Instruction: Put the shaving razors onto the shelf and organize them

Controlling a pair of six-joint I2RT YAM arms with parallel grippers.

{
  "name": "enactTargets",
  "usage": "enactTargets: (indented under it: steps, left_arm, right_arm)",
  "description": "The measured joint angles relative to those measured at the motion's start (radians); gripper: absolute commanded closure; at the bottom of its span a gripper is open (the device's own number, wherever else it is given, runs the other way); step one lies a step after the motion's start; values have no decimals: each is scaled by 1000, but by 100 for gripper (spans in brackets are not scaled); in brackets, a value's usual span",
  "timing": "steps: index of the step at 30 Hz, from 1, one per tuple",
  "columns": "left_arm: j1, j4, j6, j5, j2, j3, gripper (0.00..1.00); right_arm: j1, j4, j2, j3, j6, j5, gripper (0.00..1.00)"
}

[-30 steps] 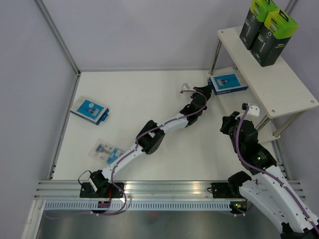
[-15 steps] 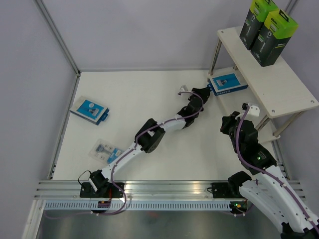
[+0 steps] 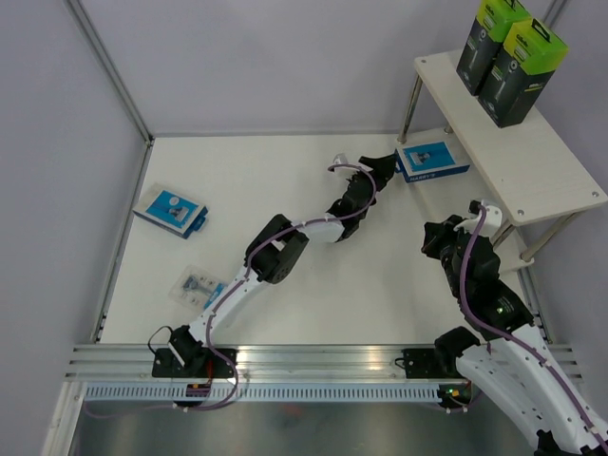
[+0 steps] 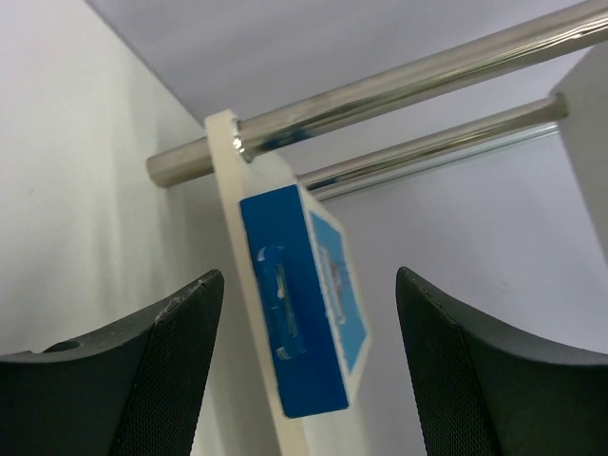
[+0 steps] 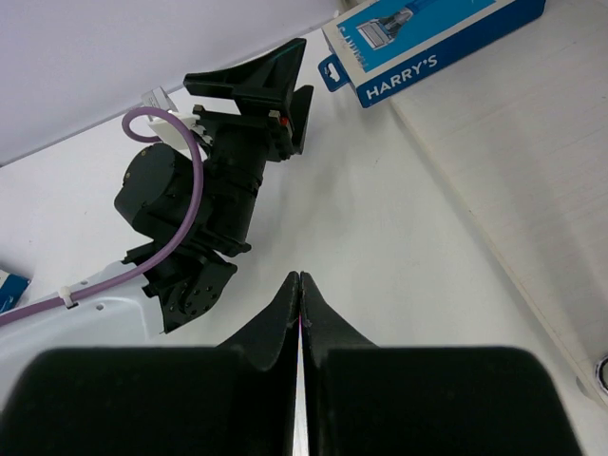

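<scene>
A flat blue-and-white razor box (image 3: pixel 432 160) lies on the lower board of the shelf (image 3: pixel 541 171). My left gripper (image 3: pixel 386 169) stands open just left of it, touching nothing. In the left wrist view the box (image 4: pixel 304 323) rests free on the board edge (image 4: pixel 237 237) between my spread fingers (image 4: pixel 176 361). Two tall black boxes with lime-green tops (image 3: pixel 503 57) stand on the upper board. Another blue box (image 3: pixel 171 209) and a clear blister pack (image 3: pixel 202 288) lie on the table at the left. My right gripper (image 3: pixel 435 236) is shut and empty, (image 5: pixel 300 275) high over the table.
Silver shelf legs (image 4: pixel 399 81) run past the lower board. In the right wrist view, the lower board (image 5: pixel 513 171) carries the box (image 5: pixel 427 38), with the left gripper (image 5: pixel 252 85) beside it. White walls and a metal frame post (image 3: pixel 109 71) bound the table.
My left gripper has opened and let go of the blue box on the lower board, then drawn back slightly to the left. The right arm has barely moved.
</scene>
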Motion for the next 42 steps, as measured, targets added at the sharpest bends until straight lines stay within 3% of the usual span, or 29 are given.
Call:
enactTargets:
  steps: [4, 9, 14, 17, 18, 22, 27, 32, 36, 42]
  left_arm:
    - [13, 42, 4, 32, -50, -85, 19]
    - [47, 63, 24, 79, -247, -420, 19]
    - [163, 84, 75, 188, -485, -735, 19]
    - [271, 81, 136, 283, -644, -892, 19]
    - [309, 66, 156, 321, -697, -933, 19]
    - [439, -64, 243, 442, -910, -1053, 15]
    - [574, -309, 378, 525, -1147, -1127, 8]
    - [756, -606, 477, 579, -1275, -1125, 7]
    - [888, -764, 541, 571, -1356, -1154, 1]
    - [981, -896, 579, 458, -1484, -1211, 0]
  right_arm:
    - [0, 1, 2, 0, 2, -22, 93]
    - [0, 32, 59, 0, -3, -75, 79]
    - [0, 105, 172, 3, -24, -150, 65]
    - [0, 169, 258, 6, -33, -199, 51]
    - [0, 195, 284, 6, -36, -219, 41]
    - [0, 320, 409, 16, -23, -300, 22]
    - [23, 470, 584, 47, -3, -369, 16]
    - [89, 595, 788, 140, 28, -442, 15]
    - [148, 719, 942, 195, 69, -510, 14]
    - [196, 980, 1263, 289, 228, -646, 14]
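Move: The blue Harry's box still waiting on the table lies about 60 cm to the left of the left gripper, roughly 10 cm nearer the base and 9 cm below. The clear razor pack is some 46 cm left and 33 cm back of that gripper, and the shelved blue box about 4 cm ahead and 11 cm to the right. From the right gripper, the waiting Harry's box is roughly 67 cm left, 19 cm ahead and 22 cm below. Swing the left gripper away from the shelved blue box, about 55 cm left and some 13 cm back, rising then dipping slightly to hang above the waiting Harry's box; open the fingers fully, tip them down, roll the left side up and turn counter-clockwise. Meanwhile bring the right gripper left, forward and down towards mid-table, opening from shut and turning some 40 degrees counter-clockwise. ##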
